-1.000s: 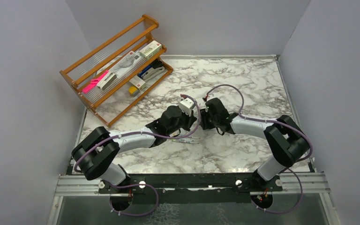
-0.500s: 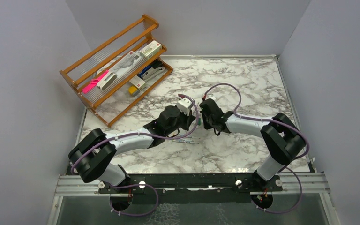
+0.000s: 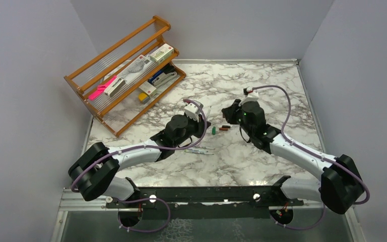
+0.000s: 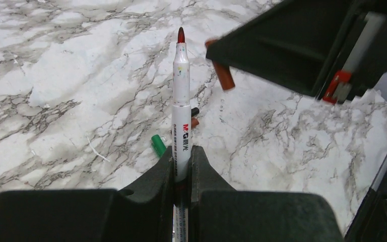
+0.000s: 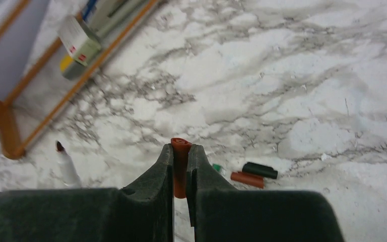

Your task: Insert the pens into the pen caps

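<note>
A white pen (image 4: pixel 181 101) with a red tip stands between the fingers of my left gripper (image 4: pixel 182 151), which is shut on it and holds it above the marble. My right gripper (image 5: pixel 180 148) is shut on a red-brown pen cap (image 5: pixel 180 154), open end forward, and hangs a little right of the left gripper (image 3: pixel 205 122). The same held cap (image 4: pixel 223 75) shows beyond the pen tip. On the table between the grippers lie a green cap (image 3: pixel 213 130), a red-brown cap (image 5: pixel 247 179) and a black cap (image 5: pixel 260 170). More pens (image 3: pixel 199 149) lie beside the left arm.
A wooden rack (image 3: pixel 126 75) with a pink marker, boxes and a stapler stands at the back left. Grey walls close in the marble table (image 3: pixel 262 80) on three sides.
My right gripper has shut on the red-brown cap and risen, uncovering the caps on the table. The left gripper with its pen has risen slightly.
</note>
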Tool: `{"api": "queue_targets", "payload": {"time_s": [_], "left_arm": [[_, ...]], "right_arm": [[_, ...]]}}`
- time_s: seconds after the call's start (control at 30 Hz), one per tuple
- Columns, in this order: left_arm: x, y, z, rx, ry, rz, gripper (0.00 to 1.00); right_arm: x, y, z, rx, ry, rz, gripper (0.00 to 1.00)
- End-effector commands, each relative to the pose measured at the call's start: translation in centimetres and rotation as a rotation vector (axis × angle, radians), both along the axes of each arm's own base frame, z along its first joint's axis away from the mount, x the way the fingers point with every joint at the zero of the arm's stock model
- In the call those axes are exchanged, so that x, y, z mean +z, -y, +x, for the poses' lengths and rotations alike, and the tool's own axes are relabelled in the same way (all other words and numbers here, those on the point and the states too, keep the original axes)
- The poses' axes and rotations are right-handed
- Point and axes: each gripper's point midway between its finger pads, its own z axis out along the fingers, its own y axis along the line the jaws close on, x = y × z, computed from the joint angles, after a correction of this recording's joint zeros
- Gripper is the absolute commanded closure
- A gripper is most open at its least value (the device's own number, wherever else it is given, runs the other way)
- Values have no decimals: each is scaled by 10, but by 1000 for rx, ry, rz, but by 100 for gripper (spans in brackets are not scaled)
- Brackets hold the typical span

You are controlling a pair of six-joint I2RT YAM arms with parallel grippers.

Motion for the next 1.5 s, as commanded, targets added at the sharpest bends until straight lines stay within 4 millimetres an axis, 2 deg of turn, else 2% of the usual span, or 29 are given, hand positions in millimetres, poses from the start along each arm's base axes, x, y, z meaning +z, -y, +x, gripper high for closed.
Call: {"api": "queue_targets", "payload": {"time_s": [0.0,0.07,0.17,0.37,0.8,1.47], "left_arm": [[16,10,-5,-21,-24,-139,100],[18,20,-8,-51,-63,-180,100],[23,32,-14,-95,-118,-240,100],[30,38,-15,-114,-129,-282,100],[47,44,-29,-218,-72,-301,100],[57,39,-31,-215,-39,-314,100]], "right_arm": [[66,-10,12,12,190,268,98],[92,-8,11,24,294,321,98],[115,-4,6,30,395,362,98],[135,-11,-5,109,465,392,98],[139,-18,0,144,485,344,98],[121,-24,-3,175,433,347,98]]}}
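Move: The red pen, held in the left hand, has its tip about 5 cm left of the right hand, 1 cm ahead and some 7 cm above; that hand already holds the open red-brown cap. On the table 13 cm below, the brown cap lies 1 cm back and 1 cm right, the black cap straight ahead 0 and 2 cm right, and the green cap 2 cm back and 4 cm left. From the left hand, the held cap is 4 cm ahead and 6 cm right, about level. Right hand lifts its cap about 11 cm over the pen tip, tilting up; left brings the pen 5 cm right-back, rising. ##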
